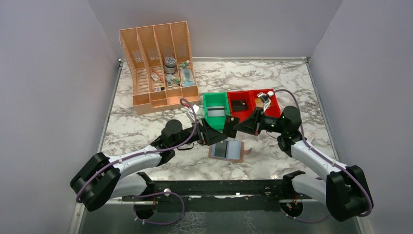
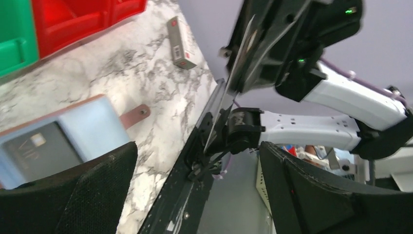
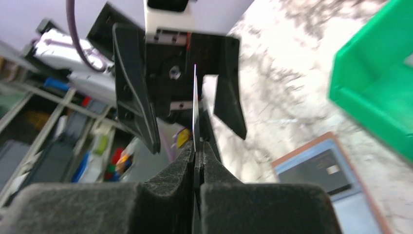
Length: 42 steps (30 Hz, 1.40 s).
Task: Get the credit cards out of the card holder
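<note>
The brown card holder (image 1: 238, 151) lies open on the marble table, blue-grey inside up, with a dark credit card (image 1: 220, 149) in its left pocket. It also shows in the left wrist view (image 2: 92, 119) and the right wrist view (image 3: 316, 161). My right gripper (image 3: 196, 148) is shut on another dark credit card (image 3: 195, 107), held edge-on above the table over the holder's far side. My left gripper (image 2: 197, 146) is open and faces it, one finger (image 3: 136, 97) on each side of that card's free end without touching. The held card shows edge-on in the left wrist view (image 2: 229, 92).
A green bin (image 1: 215, 105) and two red bins (image 1: 265, 100) stand just behind the grippers; one red bin holds a dark card (image 1: 238, 105). An orange file organiser (image 1: 158, 63) stands at the back left. A small white box with a red mark (image 2: 178, 44) lies near the right table edge.
</note>
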Tool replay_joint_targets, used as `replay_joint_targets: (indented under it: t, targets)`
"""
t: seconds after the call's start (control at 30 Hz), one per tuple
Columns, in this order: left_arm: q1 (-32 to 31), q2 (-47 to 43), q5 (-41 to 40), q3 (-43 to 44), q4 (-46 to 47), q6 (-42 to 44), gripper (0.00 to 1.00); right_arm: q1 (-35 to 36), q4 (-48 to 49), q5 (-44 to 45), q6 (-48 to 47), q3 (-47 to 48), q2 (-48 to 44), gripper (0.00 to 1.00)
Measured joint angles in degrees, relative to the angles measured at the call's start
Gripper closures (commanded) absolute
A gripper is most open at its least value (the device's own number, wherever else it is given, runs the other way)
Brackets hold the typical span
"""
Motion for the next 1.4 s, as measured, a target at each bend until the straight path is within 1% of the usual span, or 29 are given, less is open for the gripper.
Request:
replay_joint_targets:
  t: [0.17,0.3,0.43,0.6,0.83,1.0,1.07,1.2,1.3,1.4]
  targets:
    - [0.0,-3.61,-4.98,-1.51,-6.88,0.72,0.01,-1.03,-14.19,9.77,-10.36,3.8,-4.92,0.99]
    - [0.0,-6.21,-9.68,-1.53,-13.51,1.73,0.01,-1.03,-25.79,21.92,-16.79,7.06,-6.1,0.99]
    - [0.09,-6.08,-13.29,-0.81,-21.68,3.45,0.01,-1.03,-32.79,31.74,-22.05,8.74,-6.08,0.99]
    - [0.09,-4.55,-16.26,3.13,-31.45,6.99,0.01,-1.03,-37.27,41.86,-27.69,10.62,-4.59,0.99]
    - [0.09,-4.94,-19.17,4.92,-37.24,10.14,0.01,-0.02,-35.71,52.35,-35.91,12.72,1.9,0.99]
    - [0.09,-5.42,-20.17,5.29,-40.76,11.58,0.01,4.9,-31.69,60.3,-46.42,13.68,7.15,0.99]
    - [0.09,-6.08,-20.35,5.29,-41.72,11.8,0.01,7.39,-29.03,61.72,-51.6,13.68,8.33,0.99]
    - [0.11,-7.78,-20.79,5.29,-42.75,12.02,0.01,10.93,-23.78,61.79,-62.82,13.68,10.67,0.99]
    - [0.09,-9.22,-21.31,5.29,-43.08,12.0,0.01,11.13,-22.6,61.83,-69.35,14.12,12.22,0.99]
    - [0.11,-10.69,-21.68,5.22,-43.23,11.98,0.01,11.08,-22.27,62.07,-73.31,14.75,14.05,0.99]
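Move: The red compartment holding black cards lies about 19 cm ahead of the right hand, 5 cm to its right and 18 cm below. The yellow-card compartment is some 11 cm farther right of it; the green compartment is about 17 cm ahead of and 7 cm left of the hand. The card holder lies roughly 3 cm back, 3 cm left and 20 cm below. From the left hand, the black-card compartment is about 21 cm ahead and 10 cm right, the holder 2 cm back, 2 cm right. The black card, still pinched in the right fingers, is carried some 17 cm forward, down and somewhat right towards the black-card compartment, swinging right before easing back left; the wrist turns about 80 degrees, from fingers pointing left to forward and dipping. The left hand, already open and clear of the card, sinks and draws away left, its fingers tipping down. ##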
